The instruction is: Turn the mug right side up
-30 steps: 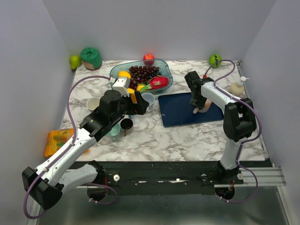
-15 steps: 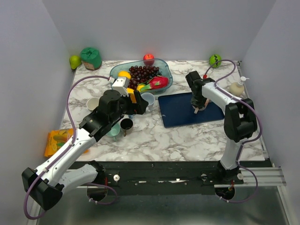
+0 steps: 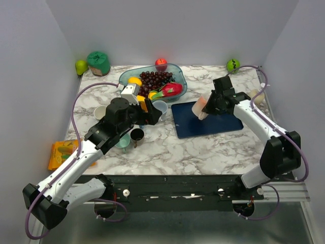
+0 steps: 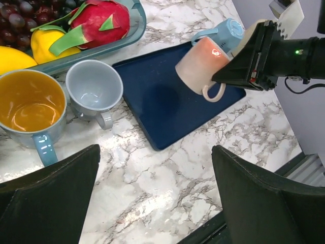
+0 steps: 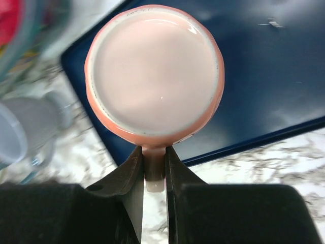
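Observation:
The pink mug (image 3: 200, 108) hangs tilted in the air over the left part of the blue tray (image 3: 218, 126). My right gripper (image 3: 207, 108) is shut on its handle. In the right wrist view the mug's (image 5: 155, 76) flat pale round base faces the camera, and the handle sits pinched in the right gripper (image 5: 154, 173). The left wrist view shows the mug (image 4: 200, 65) leaning over the tray (image 4: 152, 101), handle low. My left gripper (image 3: 152, 114) is open beside the cups left of the tray; in its own view the left gripper (image 4: 156, 148) holds nothing.
A grey-blue mug (image 4: 93, 91) and a mug with an orange inside (image 4: 28, 109) stand left of the tray. A glass bowl (image 3: 177, 68) of fruit is behind them. A light blue mug (image 4: 228, 30) lies past the right gripper. A dark cup (image 3: 136, 134) and a snack bag (image 3: 63, 152) lie nearer.
The right gripper closed on the mug's handle, lifted the mug off the tray, carried it left and tipped it over. The left arm stayed put.

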You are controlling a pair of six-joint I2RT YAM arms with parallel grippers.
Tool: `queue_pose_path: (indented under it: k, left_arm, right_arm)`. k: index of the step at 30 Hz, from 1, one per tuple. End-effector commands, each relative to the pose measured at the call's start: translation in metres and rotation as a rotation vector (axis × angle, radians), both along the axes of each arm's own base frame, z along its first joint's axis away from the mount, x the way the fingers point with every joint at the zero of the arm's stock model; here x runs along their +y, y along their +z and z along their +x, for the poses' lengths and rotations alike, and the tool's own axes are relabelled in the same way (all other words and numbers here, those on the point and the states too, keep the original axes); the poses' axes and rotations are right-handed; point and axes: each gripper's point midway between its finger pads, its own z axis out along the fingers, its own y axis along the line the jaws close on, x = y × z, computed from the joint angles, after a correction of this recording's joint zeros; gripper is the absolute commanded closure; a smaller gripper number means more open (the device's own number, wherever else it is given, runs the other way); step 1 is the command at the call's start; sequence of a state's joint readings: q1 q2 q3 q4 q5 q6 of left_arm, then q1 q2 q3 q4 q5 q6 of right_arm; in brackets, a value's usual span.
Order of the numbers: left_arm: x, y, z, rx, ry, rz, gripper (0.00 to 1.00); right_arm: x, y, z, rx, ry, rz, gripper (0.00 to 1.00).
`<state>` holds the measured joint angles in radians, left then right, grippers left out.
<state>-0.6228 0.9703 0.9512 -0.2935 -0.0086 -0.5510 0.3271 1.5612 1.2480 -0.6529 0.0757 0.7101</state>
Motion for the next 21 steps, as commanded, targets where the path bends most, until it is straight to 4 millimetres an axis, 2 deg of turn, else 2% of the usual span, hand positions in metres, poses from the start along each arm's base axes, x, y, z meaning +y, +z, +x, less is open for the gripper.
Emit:
queue_pose_path:
  k: [1,5,7,9,14,19,20,21]
  left_arm:
    - [-0.01,0.006,-0.012,0.018,-0.067,-0.062,0.01]
    - [-0.018,0.009,-0.018,0.047,-0.106,-0.104,0.01]
    - [-0.024,0.01,-0.022,0.066,-0.137,-0.128,0.01]
    - [-0.031,0.01,-0.023,0.09,-0.156,-0.155,0.01]
    - [-0.055,0.026,-0.034,0.098,-0.294,-0.243,0.01]
    - [-0.073,0.057,-0.036,0.066,-0.386,-0.358,0.01]
    - [-0.077,0.057,-0.034,0.082,-0.394,-0.371,0.01]
    - [-0.081,0.066,-0.035,0.066,-0.418,-0.397,0.01]
  right_arm:
    - [0.046,0.057,0.008,-0.17,0.133,0.264,1.0]
    - [0.068,0.076,-0.007,-0.192,0.188,0.421,0.99]
    - [0.082,0.096,-0.009,-0.24,0.237,0.526,0.99]
    - [0.091,0.107,-0.019,-0.256,0.277,0.604,0.99]
    - [0.105,0.162,-0.027,-0.41,0.349,0.765,0.99]
    - [0.113,0.223,-0.044,-0.592,0.438,0.884,0.99]
    - [0.114,0.23,-0.047,-0.602,0.44,0.905,0.99]
    - [0.117,0.237,-0.051,-0.618,0.455,0.92,0.99]
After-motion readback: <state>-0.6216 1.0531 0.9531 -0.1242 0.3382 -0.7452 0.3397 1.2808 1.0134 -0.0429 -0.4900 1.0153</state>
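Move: The right hand already holds the pink mug by its handle, the mug's middle about 5 cm ahead and 2 cm left; the open left gripper waits some 23 cm left, 9 cm back and 13 cm higher. The tray's middle is about 12 cm below, 3 cm right and 1 cm back; the grey mug stands 19 cm left, 3 cm ahead. From the left hand, the pink mug is roughly 13 cm ahead, 21 cm right, 14 cm below. Right hand lifts the pink mug about 14 cm and leftward, rolling some 50 degrees, as left gripper swings right. ##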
